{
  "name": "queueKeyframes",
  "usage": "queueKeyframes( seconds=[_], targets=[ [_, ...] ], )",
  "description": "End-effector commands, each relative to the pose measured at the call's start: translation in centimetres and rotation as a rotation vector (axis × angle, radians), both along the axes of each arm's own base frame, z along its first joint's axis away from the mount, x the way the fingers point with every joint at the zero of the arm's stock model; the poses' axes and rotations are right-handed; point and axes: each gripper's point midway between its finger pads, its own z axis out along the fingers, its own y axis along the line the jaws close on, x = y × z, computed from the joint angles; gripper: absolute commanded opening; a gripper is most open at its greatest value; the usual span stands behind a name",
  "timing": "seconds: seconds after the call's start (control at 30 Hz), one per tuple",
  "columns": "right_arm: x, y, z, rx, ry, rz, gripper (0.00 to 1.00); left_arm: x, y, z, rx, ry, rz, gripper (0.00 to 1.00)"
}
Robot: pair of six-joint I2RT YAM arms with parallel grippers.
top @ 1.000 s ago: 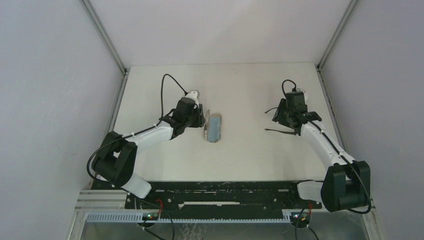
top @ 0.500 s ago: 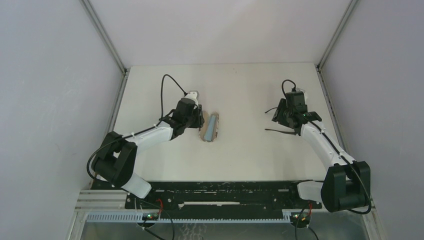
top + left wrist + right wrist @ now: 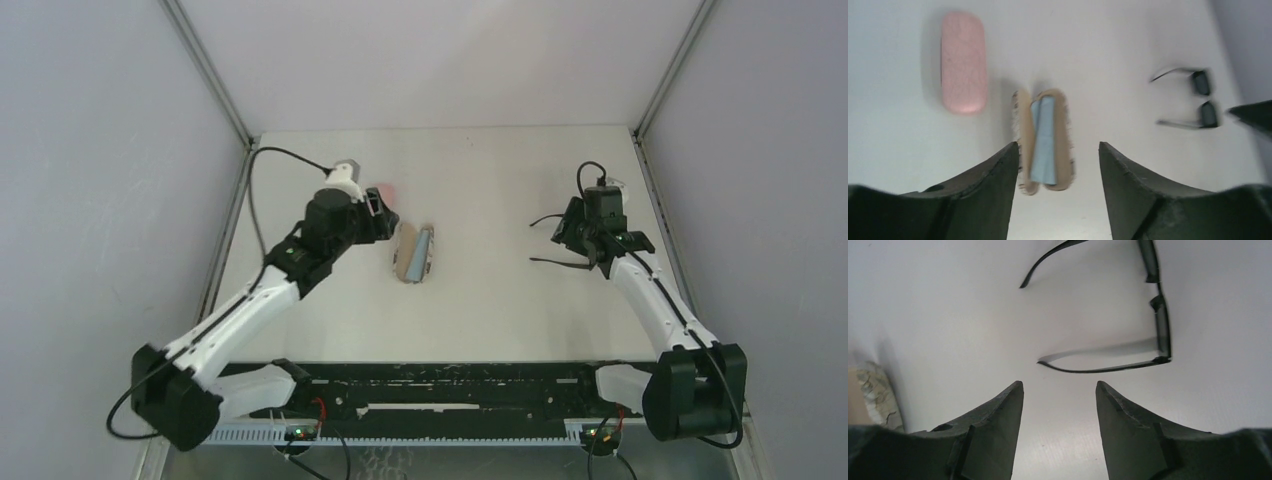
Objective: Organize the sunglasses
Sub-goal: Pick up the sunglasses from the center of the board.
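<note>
The sunglasses lie unfolded on the white table at the right, both thin black temple arms spread toward the middle. My right gripper hovers over them, open and empty, its fingertips just short of the nearer temple arm; from above it hides the lenses. In the left wrist view the sunglasses appear far right. My left gripper is open with nothing in it, just above the near end of an open case. From above this gripper is just left of that case.
The open case has a tan lining and a grey-patterned outside, and holds a rolled light-blue cloth. A shut pink case lies left of it, mostly hidden by my left wrist from above. Grey walls enclose the table.
My left arm swung its elbow out and drew back up and left from the open case, its jaws widening. The pink case came into view. My right gripper shifted slightly right and opened a little.
</note>
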Motion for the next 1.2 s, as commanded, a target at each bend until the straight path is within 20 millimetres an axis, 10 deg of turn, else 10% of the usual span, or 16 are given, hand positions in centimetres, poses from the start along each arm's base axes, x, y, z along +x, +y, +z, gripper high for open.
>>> queueKeyframes(
  seconds=[0.0, 0.17, 0.4, 1.17],
  targets=[
    [1.0, -3.2, 1.0, -0.071, -0.013, -0.079, 0.56, -2.2, 2.1, 12.7, -0.188, -0.173, 0.078, 0.72],
    [2.0, -6.3, 0.3, -0.212, 0.088, -0.108, 0.56, -6.3, 5.9, 21.1, -0.292, -0.316, 0.146, 0.99],
    [3.4, -8.9, -1.8, -0.294, 0.228, -0.06, 0.54, -10.6, 9.4, 28.1, -0.406, -0.482, 0.183, 1.0],
    [4.9, -10.9, -7.4, -0.286, 0.408, -0.012, 0.3, -10.7, 9.9, 29.2, -0.42, -0.549, 0.189, 1.0]
  ],
)
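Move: The sunglasses lie open with their front frame across the right hand's way: its bridge is about 9 cm to the right of that hand, 5 cm ahead and some 11 cm below. The open brown case with the blue cloth is roughly 33 cm to that hand's left and 1 cm ahead; the pink case lies about 44 cm left and 12 cm ahead. From the left hand the frame is some 50 cm right, 3 cm ahead and 18 cm below. The right hand swings about 10 cm right and slightly forward to the front frame, then sinks some 8 cm towards the bridge, fingers tipping steeply down and narrowing to a small gap in line with the frame, not yet gripping. The left hand rises fast, going back and left away from the brown case, fingers spreading wide and tilting up, then stays. ##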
